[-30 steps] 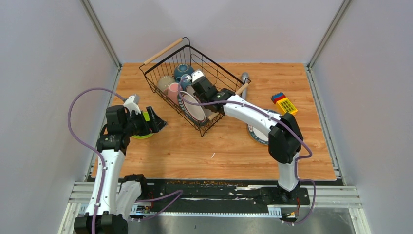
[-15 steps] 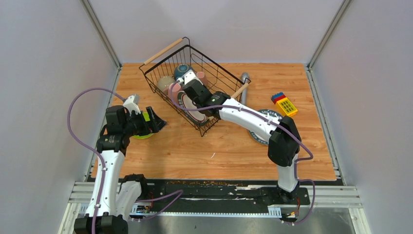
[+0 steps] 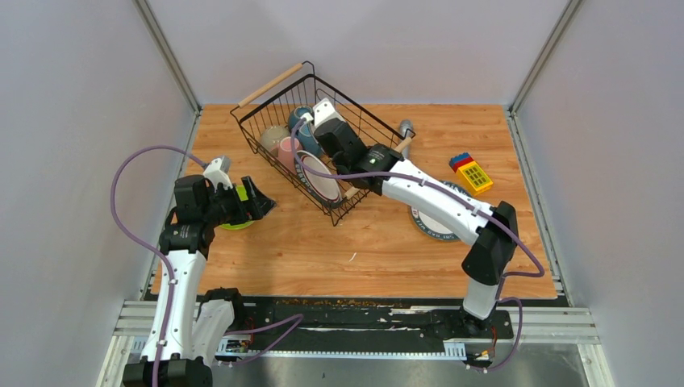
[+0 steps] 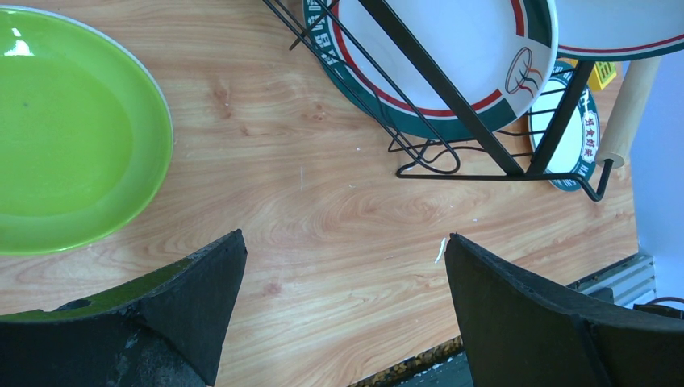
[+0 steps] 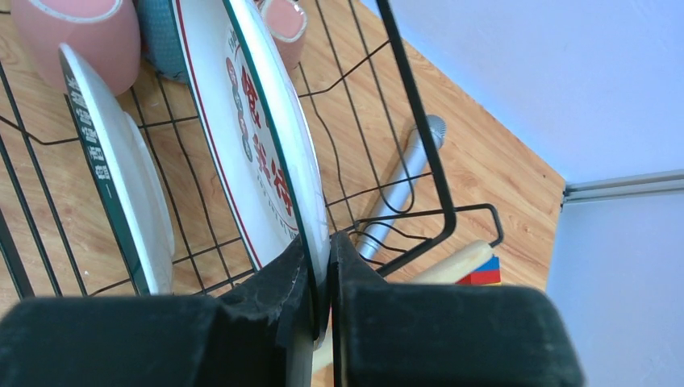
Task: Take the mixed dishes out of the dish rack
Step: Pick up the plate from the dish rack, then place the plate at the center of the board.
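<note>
The black wire dish rack (image 3: 360, 118) stands at the back middle of the table. My right gripper (image 3: 327, 129) reaches into it and is shut on the rim of an upright white patterned plate (image 5: 258, 137); in the right wrist view the gripper (image 5: 323, 250) has both jaws pressed on that rim. A second patterned plate (image 5: 121, 177) stands to its left and shows from above (image 3: 319, 177). A pink mug (image 3: 287, 149), a beige bowl (image 3: 273, 137) and a teal bowl (image 3: 302, 114) are in the rack. My left gripper (image 4: 347, 250) is open and empty over the table beside the lime-green plate (image 4: 72, 137).
Another patterned plate (image 3: 435, 222) lies on the table under my right arm. A grey cylinder (image 3: 406, 133) lies by the rack's right handle. A yellow-red-blue toy block (image 3: 470, 171) sits at the right. The walls stand close on both sides.
My right gripper dipped toward the rack's left side, then rose almost straight up, still over the rack, shut on the plate. Its elbow swung right. The left arm has not moved.
</note>
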You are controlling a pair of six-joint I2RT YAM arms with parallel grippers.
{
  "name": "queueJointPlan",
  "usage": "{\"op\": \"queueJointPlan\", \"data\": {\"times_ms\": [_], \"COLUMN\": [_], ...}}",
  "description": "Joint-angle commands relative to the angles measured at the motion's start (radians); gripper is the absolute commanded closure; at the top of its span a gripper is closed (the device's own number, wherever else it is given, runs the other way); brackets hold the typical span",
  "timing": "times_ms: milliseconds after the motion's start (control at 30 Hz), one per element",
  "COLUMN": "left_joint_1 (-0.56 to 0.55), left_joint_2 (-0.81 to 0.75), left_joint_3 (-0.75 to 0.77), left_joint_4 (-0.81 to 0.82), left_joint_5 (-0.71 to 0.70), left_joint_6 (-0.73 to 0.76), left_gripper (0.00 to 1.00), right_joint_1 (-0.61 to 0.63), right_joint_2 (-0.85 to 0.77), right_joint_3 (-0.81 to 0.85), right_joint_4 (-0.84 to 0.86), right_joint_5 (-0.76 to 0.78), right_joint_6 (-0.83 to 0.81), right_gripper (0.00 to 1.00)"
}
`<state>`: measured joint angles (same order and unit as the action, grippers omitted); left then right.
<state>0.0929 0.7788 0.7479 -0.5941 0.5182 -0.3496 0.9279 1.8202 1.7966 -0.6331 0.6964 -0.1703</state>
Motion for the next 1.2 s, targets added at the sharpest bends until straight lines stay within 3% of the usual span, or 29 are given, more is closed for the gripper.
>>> {"op": "queueJointPlan", "data": {"times_ms": [0, 267, 500, 900, 1167], "left_joint_1": [0.001, 0.001, 0.0, 0.001, 0.002], "left_joint_2": [-0.015, -0.018, -0.013, -0.01, -0.009], "left_joint_3": [0.002, 0.001, -0.001, -0.002, -0.002], "left_joint_4": [0.028, 0.029, 0.03, 0.031, 0.03], "left_joint_5": [0.011, 0.014, 0.013, 0.013, 0.012], "left_joint_6": [0.004, 0.004, 0.004, 0.003, 0.003], "left_gripper": [0.0, 0.0, 0.0, 0.0, 0.0], "right_joint_1": [-0.01, -0.088, -0.288, -0.775, -1.106], "right_joint_2": [-0.107, -0.293, -0.49, -0.686, -0.723], "right_joint_3": [0.06, -0.026, -0.14, -0.359, -0.612], "right_joint_4": [0.046, 0.038, -0.036, -0.099, -0.01], "right_joint_5": [0.063, 0.041, -0.075, -0.408, -0.86], "right_joint_6": [-0.011, 0.097, 0.235, 0.381, 0.602], "right_gripper": [1.0, 1.0, 1.0, 1.0, 1.0]}}
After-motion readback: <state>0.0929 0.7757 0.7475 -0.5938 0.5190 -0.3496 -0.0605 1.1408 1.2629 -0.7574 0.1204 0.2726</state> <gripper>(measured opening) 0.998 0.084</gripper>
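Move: The right hand already holds the red-lettered plate over the dish rack. The table plate at the right lies about 27 cm to its right, 5 cm back and 25 cm below. The rack's wooden handle is roughly 10 cm right, 2 cm back and 13 cm down; the toy blocks lie some 37 cm right and 6 cm ahead, the microphone 19 cm right and 14 cm ahead, both on the table. From the left hand, the table plate lies about 43 cm right, 9 cm ahead and 19 cm down. Keeping the pinched rim between its nearly shut fingers, the right hand sweeps about 33 cm to its right, across the rack's wooden handle towards the table plate, rising some 12 cm over the first half, then sinking about as far again and drawing back around 5 cm. On the way the wrist rolls its left side up and turns clockwise, each by roughly 40 degrees, swinging the held plate round to the right side of the table. ##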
